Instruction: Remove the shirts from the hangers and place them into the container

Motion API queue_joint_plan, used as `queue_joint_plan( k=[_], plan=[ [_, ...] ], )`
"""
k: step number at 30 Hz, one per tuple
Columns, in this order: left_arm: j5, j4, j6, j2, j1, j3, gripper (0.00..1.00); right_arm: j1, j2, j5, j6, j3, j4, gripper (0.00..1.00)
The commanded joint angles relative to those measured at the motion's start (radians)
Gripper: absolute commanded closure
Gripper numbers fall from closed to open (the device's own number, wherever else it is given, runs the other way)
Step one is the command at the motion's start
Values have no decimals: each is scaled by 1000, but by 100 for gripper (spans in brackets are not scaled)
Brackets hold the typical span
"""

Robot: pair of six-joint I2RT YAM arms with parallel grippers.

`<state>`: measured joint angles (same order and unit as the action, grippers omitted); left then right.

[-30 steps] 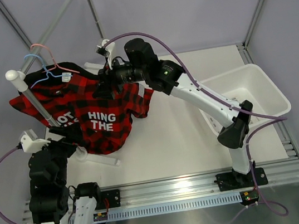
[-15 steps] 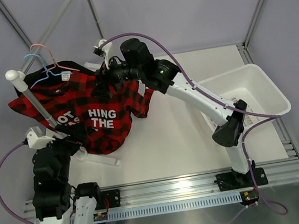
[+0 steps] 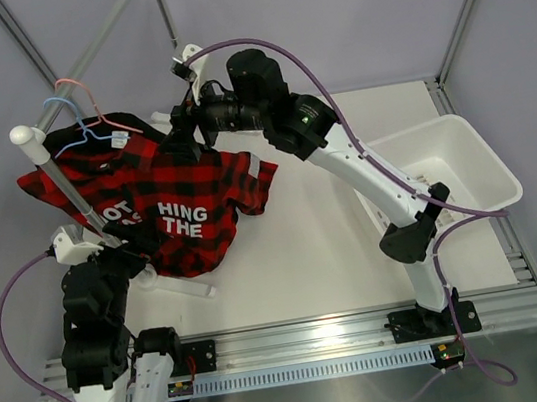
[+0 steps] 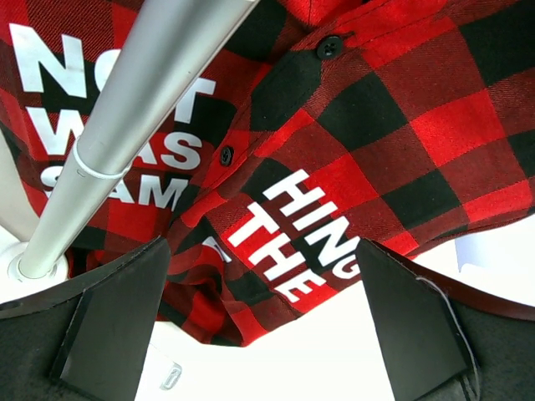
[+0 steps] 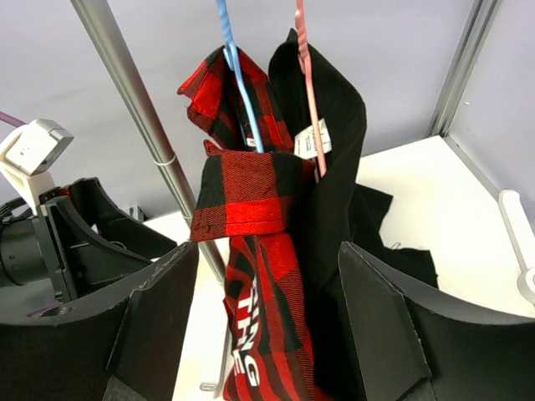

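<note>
The red-and-black plaid shirt [image 3: 182, 199] hangs on the light blue hanger [image 5: 238, 83] from the rack. Its lettered front fills the left wrist view [image 4: 334, 142]. Behind it, the black shirt [image 5: 334, 184] with a white neck label hangs on the pink hanger [image 5: 308, 75]. My right gripper [image 5: 267, 334] is open at the shirts' shoulder end [image 3: 181, 125], and both shirts hang in line with its gap. My left gripper [image 4: 259, 334] is open low by the plaid hem [image 3: 125, 245], holding nothing. The white container [image 3: 474, 155] stands at the right.
The rack's grey pole [image 3: 62, 186] slants from its knob down to a foot near my left arm and crosses the left wrist view [image 4: 142, 109]. Frame posts [image 3: 467, 4] rise at the table's back corners. Bare white tabletop [image 3: 306, 246] lies between the shirts and the container.
My right gripper has lifted up and back from the plaid shoulder while its jaws widened. The left arm shifted slightly. The plaid shirt still hangs on the rack.
</note>
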<state>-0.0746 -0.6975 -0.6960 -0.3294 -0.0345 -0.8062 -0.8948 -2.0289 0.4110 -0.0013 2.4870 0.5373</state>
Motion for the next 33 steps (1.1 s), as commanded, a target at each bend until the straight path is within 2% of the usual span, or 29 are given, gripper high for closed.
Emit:
queue_joint_plan(
  k=[1,4,8,12,19,25,29,30,32,33],
  plan=[
    [38,46,26,-3,-4,4,1,25,-5,-3,-6,47,-2,23],
    [35,41,26,0,-2,7,1,33,-27,15,-5,41,3,25],
    [35,43,27,0,-4,7,1,31,-47,55,40,33,-3,31],
    [38,43,27,-2,-2,9,1,28,-39,75,41,-17,-33,32],
    [38,44,30,-7,-4,7,1,11,-50,97,43,-45,-30,38],
    [42,52,26,-7,-4,18,1,-21,-77,115,30,-51,-16,47],
    [44,49,30,-20,-2,-4,1,-36,-106,112,18,-34,-7,64],
    [44,49,30,-25,-4,-13,1,-36,-109,107,18,-24,6,79],
    [64,64,44,-33,-2,-27,1,-36,-117,86,11,19,24,96],
    [68,66,44,-34,-2,-31,1,-36,-116,80,9,35,27,100]
  ],
)
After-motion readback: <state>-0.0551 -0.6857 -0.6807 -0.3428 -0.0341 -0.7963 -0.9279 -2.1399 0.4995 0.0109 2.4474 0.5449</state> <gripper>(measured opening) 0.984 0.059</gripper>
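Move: The near shoulder edge of the red plaid shirt hangs about 6 cm to the left of the right hand, level with it fore and aft, and some 6 cm below it. The near end of the blue hanger is about 8 cm left and 1 cm ahead, that of the pink hanger about 7 cm left and 4 cm ahead, both roughly at hand height. From the idle left hand the shoulder edge lies about 12 cm ahead, 5 cm right and 10 cm above. The right hand, fingers pointing left at the shirt's edge, eases forward a little, then sinks about 8 cm while coming back some 3 cm and reaching 4 cm left, in under the shoulder fold below the hanger ends. Its tips dip and swing counter-clockwise slightly, under 10 degrees each, as the part-open fingers narrow and then, in the last few tenths of a second, shut nearly fully and pinch the cloth just below the fold. ##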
